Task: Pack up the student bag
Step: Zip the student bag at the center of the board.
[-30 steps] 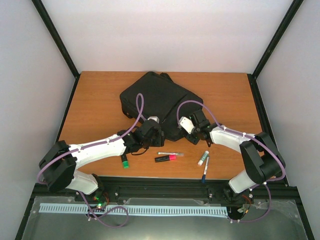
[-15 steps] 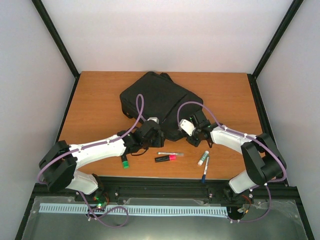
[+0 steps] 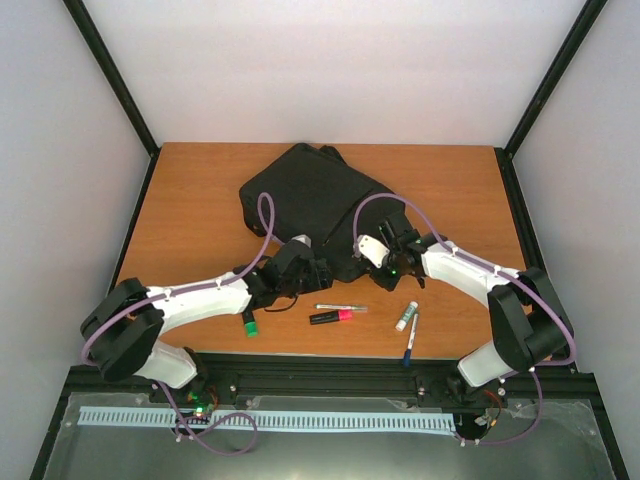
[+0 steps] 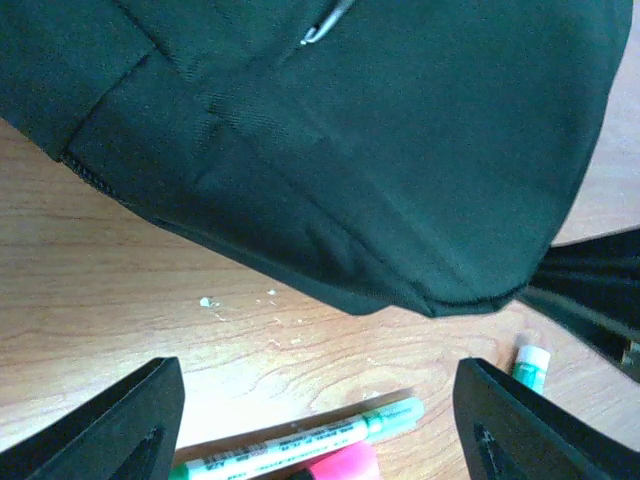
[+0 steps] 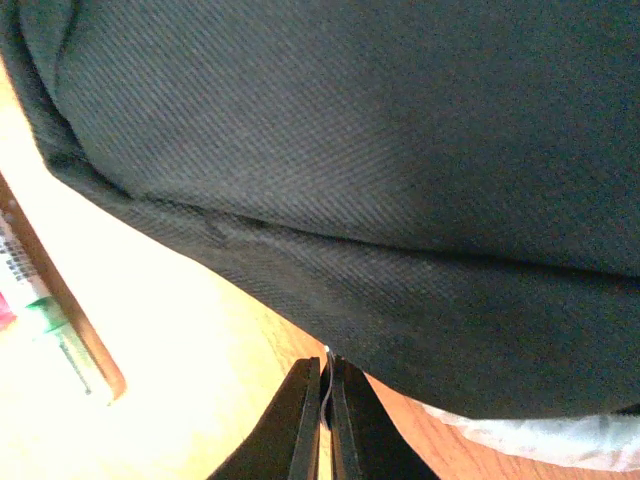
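The student bag (image 3: 310,195), black fabric, lies on the wooden table; its near edge fills both wrist views (image 4: 380,150) (image 5: 350,150). A silver zip pull (image 4: 322,27) shows on its top. My left gripper (image 3: 308,276) (image 4: 318,400) stands open just in front of the bag's near edge, over bare wood, with a white green-tipped pen (image 4: 310,440) and a pink highlighter (image 4: 342,466) low between its fingers, untouched. My right gripper (image 3: 386,274) (image 5: 325,378) is shut at the bag's lower edge, pinching a thin silvery tab there.
Near the front edge lie a green-capped marker (image 3: 249,323), the white pen (image 3: 341,307), the pink highlighter (image 3: 333,316), a small green-labelled tube with a white cap (image 3: 405,316) and a blue pen (image 3: 411,340). Black frame posts and white walls enclose the table.
The right gripper's jaws closed at the bag's near edge and it drew back slightly. The left gripper's jaws opened wider and it came down a little at the bag.
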Robot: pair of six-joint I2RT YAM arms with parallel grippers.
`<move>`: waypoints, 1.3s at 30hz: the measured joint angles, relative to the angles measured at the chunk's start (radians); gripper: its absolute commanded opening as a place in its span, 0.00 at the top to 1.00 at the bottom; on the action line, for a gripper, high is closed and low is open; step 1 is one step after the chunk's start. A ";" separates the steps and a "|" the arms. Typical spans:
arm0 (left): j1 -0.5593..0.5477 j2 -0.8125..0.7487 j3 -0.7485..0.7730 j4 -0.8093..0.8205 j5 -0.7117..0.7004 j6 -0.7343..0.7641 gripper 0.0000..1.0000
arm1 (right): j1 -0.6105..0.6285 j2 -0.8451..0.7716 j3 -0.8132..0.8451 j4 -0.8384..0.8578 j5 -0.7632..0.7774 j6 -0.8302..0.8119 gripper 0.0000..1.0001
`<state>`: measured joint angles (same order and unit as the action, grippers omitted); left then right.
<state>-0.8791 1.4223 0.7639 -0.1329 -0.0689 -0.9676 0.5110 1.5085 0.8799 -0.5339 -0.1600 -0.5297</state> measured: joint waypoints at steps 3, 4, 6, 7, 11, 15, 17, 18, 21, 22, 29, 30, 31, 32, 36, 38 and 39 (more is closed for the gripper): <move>0.016 0.019 -0.023 0.069 0.036 -0.074 0.24 | 0.000 0.000 0.011 -0.016 -0.026 0.010 0.97; 0.018 0.027 -0.023 0.086 0.043 -0.093 0.24 | 0.000 0.000 0.014 -0.019 -0.033 0.012 0.97; 0.020 0.048 -0.023 0.134 0.061 -0.136 0.26 | 0.000 0.000 0.017 -0.021 -0.047 0.019 0.97; 0.020 0.058 -0.023 0.153 0.070 -0.157 0.27 | 0.000 0.000 0.017 -0.023 -0.053 0.022 0.97; 0.020 0.103 -0.023 0.233 0.105 -0.246 0.34 | 0.000 0.000 0.019 -0.029 -0.066 0.026 0.97; 0.020 0.159 -0.023 0.312 0.133 -0.341 0.42 | 0.000 0.000 0.023 -0.032 -0.074 0.033 0.97; 0.020 0.186 -0.023 0.337 0.142 -0.384 0.47 | 0.000 0.000 0.023 -0.032 -0.080 0.034 0.97; 0.020 0.198 -0.021 0.347 0.145 -0.405 0.50 | 0.000 0.000 0.023 -0.032 -0.080 0.037 0.97; 0.020 0.238 0.000 0.361 0.153 -0.460 0.61 | 0.000 0.000 0.023 -0.032 -0.080 0.040 0.97; 0.020 0.251 0.012 0.363 0.154 -0.477 0.66 | 0.000 0.000 0.022 -0.031 -0.080 0.041 0.97; 0.020 0.273 0.038 0.373 0.159 -0.554 0.96 | -0.001 0.000 0.010 -0.027 -0.080 0.048 0.97; 0.020 0.272 0.038 0.373 0.159 -0.562 0.97 | -0.001 0.000 0.008 -0.027 -0.080 0.048 0.97; 0.020 0.270 0.037 0.372 0.158 -0.565 0.97 | -0.001 0.000 0.007 -0.027 -0.079 0.048 0.97; 0.020 0.264 0.035 0.371 0.158 -0.567 0.98 | -0.001 0.000 0.006 -0.027 -0.077 0.048 0.97; 0.020 0.203 0.009 0.344 0.151 -0.566 0.99 | -0.010 -0.001 0.006 -0.035 -0.076 0.044 0.97; 0.023 0.157 -0.008 0.313 0.150 -0.562 0.99 | -0.022 -0.003 0.006 -0.045 -0.080 0.037 0.97; 0.025 0.141 -0.013 0.298 0.150 -0.557 0.99 | -0.031 -0.006 0.006 -0.050 -0.080 0.032 0.97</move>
<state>-0.8543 1.5631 0.7509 0.1654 0.0814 -1.5242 0.4801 1.5028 0.8864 -0.5838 -0.2405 -0.4976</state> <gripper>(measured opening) 0.044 0.031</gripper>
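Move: Below and to its right, about 6 cm over, 3 cm ahead and 3 cm down, the open left hand has the bag's near edge. The clear pen lies about 7 cm back, 2 cm right and 8 cm down from this hand, and the pink-capped marker about 9 cm back, straight in line and just as low. From the right hand, already shut on the same edge at what looks like the zip pull, that stretch lies about 5 cm left, 1 cm ahead and 1 cm up. Swinging right towards the right hand's hold, the left hand travels about 6 cm, drifting forward and down nearly 3 cm each, rolls some 30 degrees so its fingers point more to the right, and closes to pinch the bag's near edge. It then draws the pinched cloth back, up and left by 2 cm or so. The right hand keeps its hold, shifting only about a centimetre. ##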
